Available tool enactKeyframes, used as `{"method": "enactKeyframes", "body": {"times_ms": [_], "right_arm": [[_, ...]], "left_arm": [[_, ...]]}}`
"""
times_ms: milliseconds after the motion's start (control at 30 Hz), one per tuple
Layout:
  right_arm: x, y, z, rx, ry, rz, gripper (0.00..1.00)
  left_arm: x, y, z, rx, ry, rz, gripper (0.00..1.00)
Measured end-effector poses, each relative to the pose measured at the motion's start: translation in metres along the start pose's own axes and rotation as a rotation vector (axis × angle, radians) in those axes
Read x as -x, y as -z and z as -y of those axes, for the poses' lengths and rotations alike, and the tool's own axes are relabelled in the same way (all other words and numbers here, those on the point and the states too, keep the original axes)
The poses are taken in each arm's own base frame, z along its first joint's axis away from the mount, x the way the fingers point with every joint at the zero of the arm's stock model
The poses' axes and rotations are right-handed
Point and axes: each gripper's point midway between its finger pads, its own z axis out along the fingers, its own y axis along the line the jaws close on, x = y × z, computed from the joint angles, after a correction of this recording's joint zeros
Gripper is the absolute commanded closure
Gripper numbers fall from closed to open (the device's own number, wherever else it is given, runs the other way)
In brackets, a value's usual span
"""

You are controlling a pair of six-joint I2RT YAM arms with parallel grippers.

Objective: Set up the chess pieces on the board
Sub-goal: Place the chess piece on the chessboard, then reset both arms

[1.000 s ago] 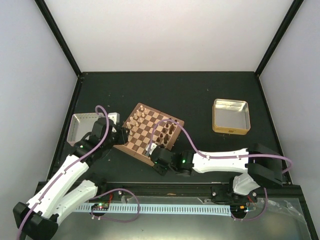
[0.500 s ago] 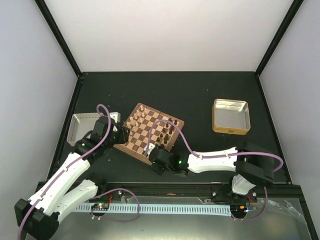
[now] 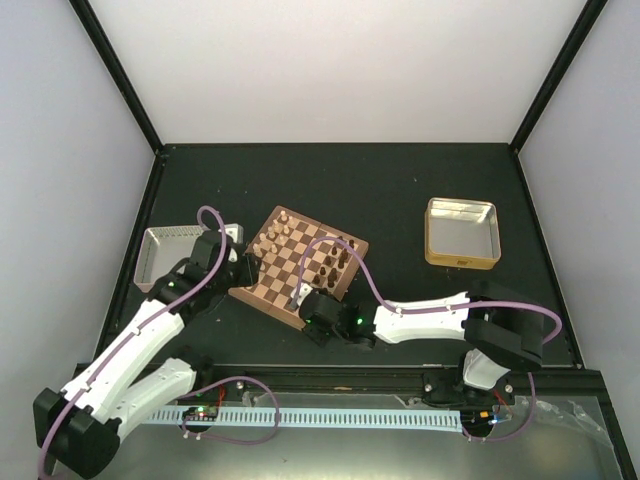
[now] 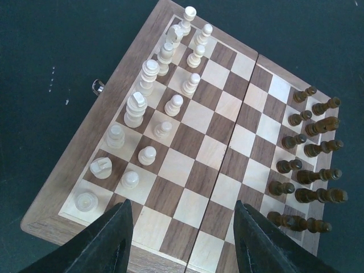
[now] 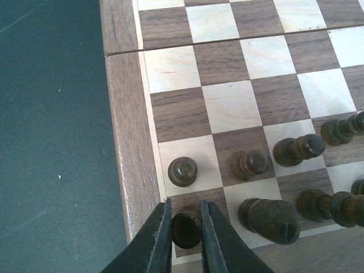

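Note:
The board (image 3: 283, 268) lies tilted left of the table's centre. Pale chess pieces (image 3: 272, 232) stand in two rows along its far-left side and dark ones (image 3: 333, 262) along its right side. In the left wrist view the pale pieces (image 4: 149, 74) sit upper left and the dark pieces (image 4: 310, 165) at right. My left gripper (image 4: 181, 207) hangs open over the board's near edge (image 4: 199, 153), holding nothing. My right gripper (image 5: 186, 203) is shut on a dark piece (image 5: 186, 228) standing on the corner square of the board (image 5: 227, 102), beside a dark pawn (image 5: 182, 171).
A silver tray (image 3: 165, 250) sits left of the board, behind my left arm. A golden tin (image 3: 461, 233) stands at the right. A small metal latch (image 4: 98, 86) sticks out of the board's left border. Several dark pieces (image 5: 270, 219) crowd just right of my right gripper's fingers.
My right arm has reached a little further left along the board's near corner. The left arm has shifted slightly; its jaws stay open.

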Motion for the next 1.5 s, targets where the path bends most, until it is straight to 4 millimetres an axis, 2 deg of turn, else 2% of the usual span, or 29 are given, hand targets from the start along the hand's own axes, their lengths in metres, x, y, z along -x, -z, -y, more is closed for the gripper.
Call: {"method": "enactKeyframes", "body": {"times_ms": [233, 367, 500, 600, 733, 833, 900, 967, 1067, 1167, 1333, 1500], "right_arm": [[-0.001, 0.0, 0.002, -0.012, -0.007, -0.003, 0.71], [0.004, 0.009, 0.004, -0.009, -0.011, 0.009, 0.67], [0.019, 0.03, 0.006, 0.003, -0.034, 0.062, 0.58], [0.039, 0.052, 0.014, 0.008, -0.081, 0.132, 0.52], [0.067, 0.086, 0.053, -0.03, -0.228, 0.245, 0.45], [0.077, 0.111, 0.106, -0.109, -0.376, 0.316, 0.37], [0.078, 0.129, 0.141, -0.176, -0.468, 0.362, 0.34], [0.073, 0.151, 0.175, -0.251, -0.553, 0.408, 0.32], [0.064, 0.174, 0.205, -0.332, -0.623, 0.448, 0.28], [0.053, 0.196, 0.225, -0.417, -0.655, 0.468, 0.19], [0.044, 0.238, 0.236, -0.503, -0.644, 0.538, 0.01], [0.04, 0.306, 0.242, -0.565, -0.636, 0.722, 0.0]], "left_arm": [[-0.003, -0.004, 0.002, -0.006, -0.001, -0.022, 0.48], [-0.004, -0.005, 0.004, -0.016, 0.0, -0.033, 0.46], [-0.003, -0.004, 0.006, -0.026, 0.0, -0.034, 0.41], [-0.002, -0.003, 0.008, -0.032, 0.0, -0.029, 0.38], [0.007, 0.007, 0.012, -0.055, -0.001, 0.01, 0.32], [0.015, 0.021, 0.016, -0.084, -0.004, 0.065, 0.29], [0.021, 0.031, 0.017, -0.101, -0.009, 0.11, 0.25], [0.029, 0.045, 0.019, -0.121, -0.015, 0.171, 0.14], [0.041, 0.067, 0.018, -0.137, -0.023, 0.269, 0.02], [0.051, 0.091, 0.016, -0.145, -0.027, 0.37, 0.01], [0.066, 0.127, 0.009, -0.131, -0.025, 0.505, 0.01], [0.08, 0.166, 0.003, -0.113, -0.021, 0.619, 0.01]]}}
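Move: The right hand already has the dark chess piece down on the board's near corner square, its middle about 1 cm below the finger pads. A dark pawn stands 1 cm ahead and roughly 3 cm left, and a taller dark knight about 3 cm ahead and 1 cm right. The gold tray lies some 20 cm ahead and 38 cm right. From the empty left hand, that placed piece is about 10 cm back, 13 cm right and 10 cm down. Straight up at first, the right hand opens and lets go of the dark piece, then swings right and out towards the gold tray while climbing, drawing back a little at the end: roughly 27 cm right and as much up, fingers ending wide open, tipped up and turned about 45 degrees clockwise. The left hand dips slightly, then lifts about 17 cm off over the board, drifting left and back, opening wide and tipping up. ##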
